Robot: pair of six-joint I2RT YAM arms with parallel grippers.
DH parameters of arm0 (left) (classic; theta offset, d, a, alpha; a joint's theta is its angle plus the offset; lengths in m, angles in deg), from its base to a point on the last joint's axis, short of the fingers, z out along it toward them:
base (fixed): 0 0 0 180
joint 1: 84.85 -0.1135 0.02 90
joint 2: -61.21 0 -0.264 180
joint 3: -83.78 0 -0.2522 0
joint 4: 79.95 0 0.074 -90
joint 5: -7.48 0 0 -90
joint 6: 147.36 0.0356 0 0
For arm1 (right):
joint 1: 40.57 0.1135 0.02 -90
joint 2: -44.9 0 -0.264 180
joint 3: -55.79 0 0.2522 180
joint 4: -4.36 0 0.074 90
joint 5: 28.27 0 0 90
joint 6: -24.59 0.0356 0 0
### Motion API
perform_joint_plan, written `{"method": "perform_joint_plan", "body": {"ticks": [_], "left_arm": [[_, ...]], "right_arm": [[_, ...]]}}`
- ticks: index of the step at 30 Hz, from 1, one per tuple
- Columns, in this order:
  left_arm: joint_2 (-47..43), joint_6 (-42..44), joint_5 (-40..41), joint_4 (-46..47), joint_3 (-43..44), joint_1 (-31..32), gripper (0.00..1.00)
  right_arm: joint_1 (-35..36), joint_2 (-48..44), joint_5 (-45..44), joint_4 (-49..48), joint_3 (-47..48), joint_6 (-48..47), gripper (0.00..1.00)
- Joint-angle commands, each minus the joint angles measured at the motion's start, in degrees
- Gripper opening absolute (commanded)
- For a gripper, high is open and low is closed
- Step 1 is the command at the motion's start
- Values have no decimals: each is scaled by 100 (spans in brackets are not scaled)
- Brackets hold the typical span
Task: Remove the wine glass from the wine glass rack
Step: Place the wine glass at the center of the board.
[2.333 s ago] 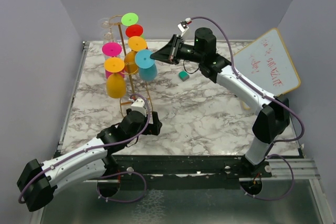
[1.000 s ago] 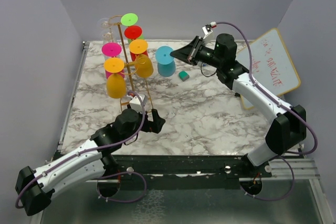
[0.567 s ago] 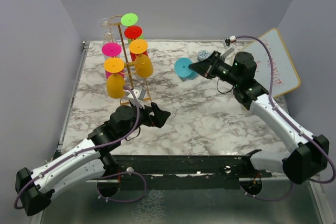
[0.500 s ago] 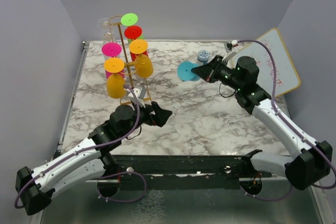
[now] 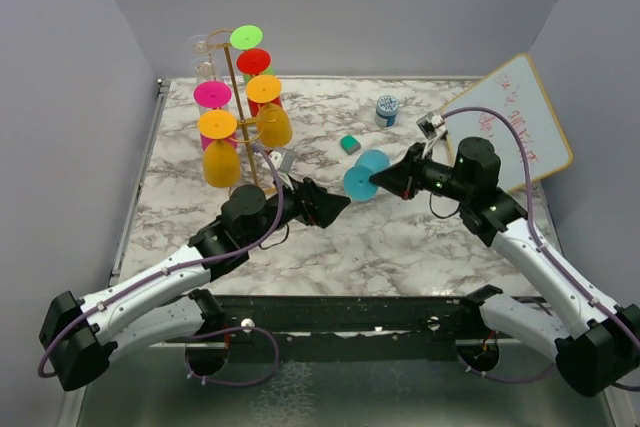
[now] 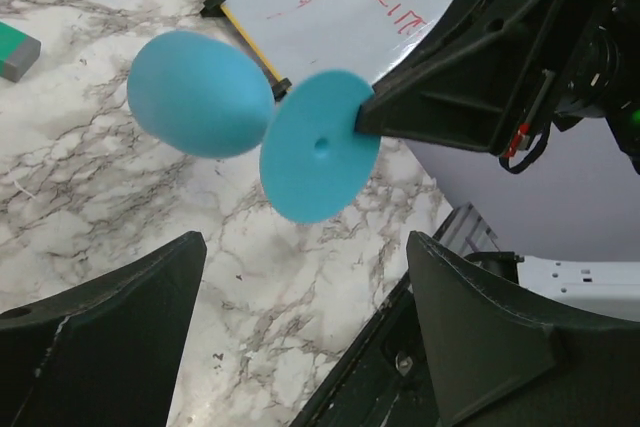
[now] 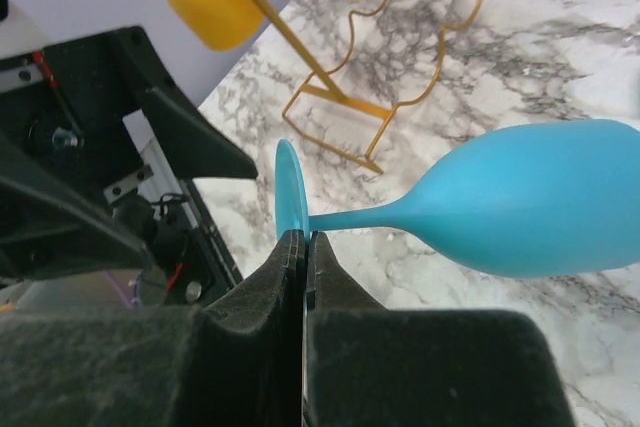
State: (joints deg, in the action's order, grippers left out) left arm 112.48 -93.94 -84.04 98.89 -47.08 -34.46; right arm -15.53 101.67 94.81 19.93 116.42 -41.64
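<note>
The blue wine glass [image 5: 362, 175] hangs in the air over the middle of the table, lying sideways, its bowl [image 6: 200, 94] away from the left arm and its round foot [image 6: 320, 145] facing it. My right gripper [image 7: 305, 237] is shut on the rim of that foot [image 7: 290, 187]. My left gripper [image 5: 335, 205] stands open just left of the glass, its two fingers spread wide below the foot in the left wrist view [image 6: 305, 247], touching nothing. The gold wine glass rack [image 5: 245, 117] stands at the back left, well apart from the blue glass.
Several coloured glasses, among them a yellow one [image 5: 221, 152], still hang on the rack. A white board [image 5: 515, 127] leans at the right edge. A small blue-capped jar [image 5: 386, 109] and a green eraser [image 5: 349, 144] lie behind the glass.
My right arm has carried the blue glass from beside the rack toward the near middle of the table. My left arm has swung right to meet it, its jaws slightly narrower.
</note>
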Motion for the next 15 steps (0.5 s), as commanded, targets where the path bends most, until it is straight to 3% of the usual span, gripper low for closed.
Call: {"method": "perform_joint_plan", "body": {"ticks": [1, 6, 15], "left_arm": [[70, 199, -64, 268, 168, 23, 82], [385, 283, -304, 373, 285, 16, 70], [336, 308, -822, 394, 178, -61, 49]], "right_arm": [[10, -63, 1046, -473, -299, 159, 0], [10, 58, 1652, -1247, -633, 694, 0], [10, -23, 1444, -1428, -825, 725, 0]]}}
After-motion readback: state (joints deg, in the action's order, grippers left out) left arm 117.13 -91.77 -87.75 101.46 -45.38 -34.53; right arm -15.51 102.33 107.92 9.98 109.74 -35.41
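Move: Some 4 cm ahead and 5 cm right of the left fingers, about 1 cm higher, is the blue wine glass's foot, its rim already pinched by the right hand; the glass's bowl hangs about 12 cm ahead, 7 right and 6 below. The left fingers are roughly 8 cm left and 4 cm back of the right hand. On the table, some 20 cm ahead, 3 right and 22 below the left hand, sits a green block. Bringing the glass's foot in between the left fingers, the right hand draws back about 4 cm and a couple left, sinking slightly and turning roughly 10 degrees counter-clockwise, its pinch on the foot's rim kept; it is nearly still by the end. The left hand eases under 2 cm right to meet the foot, fingers closing from wide to about half open; whether they touch can't be seen. ##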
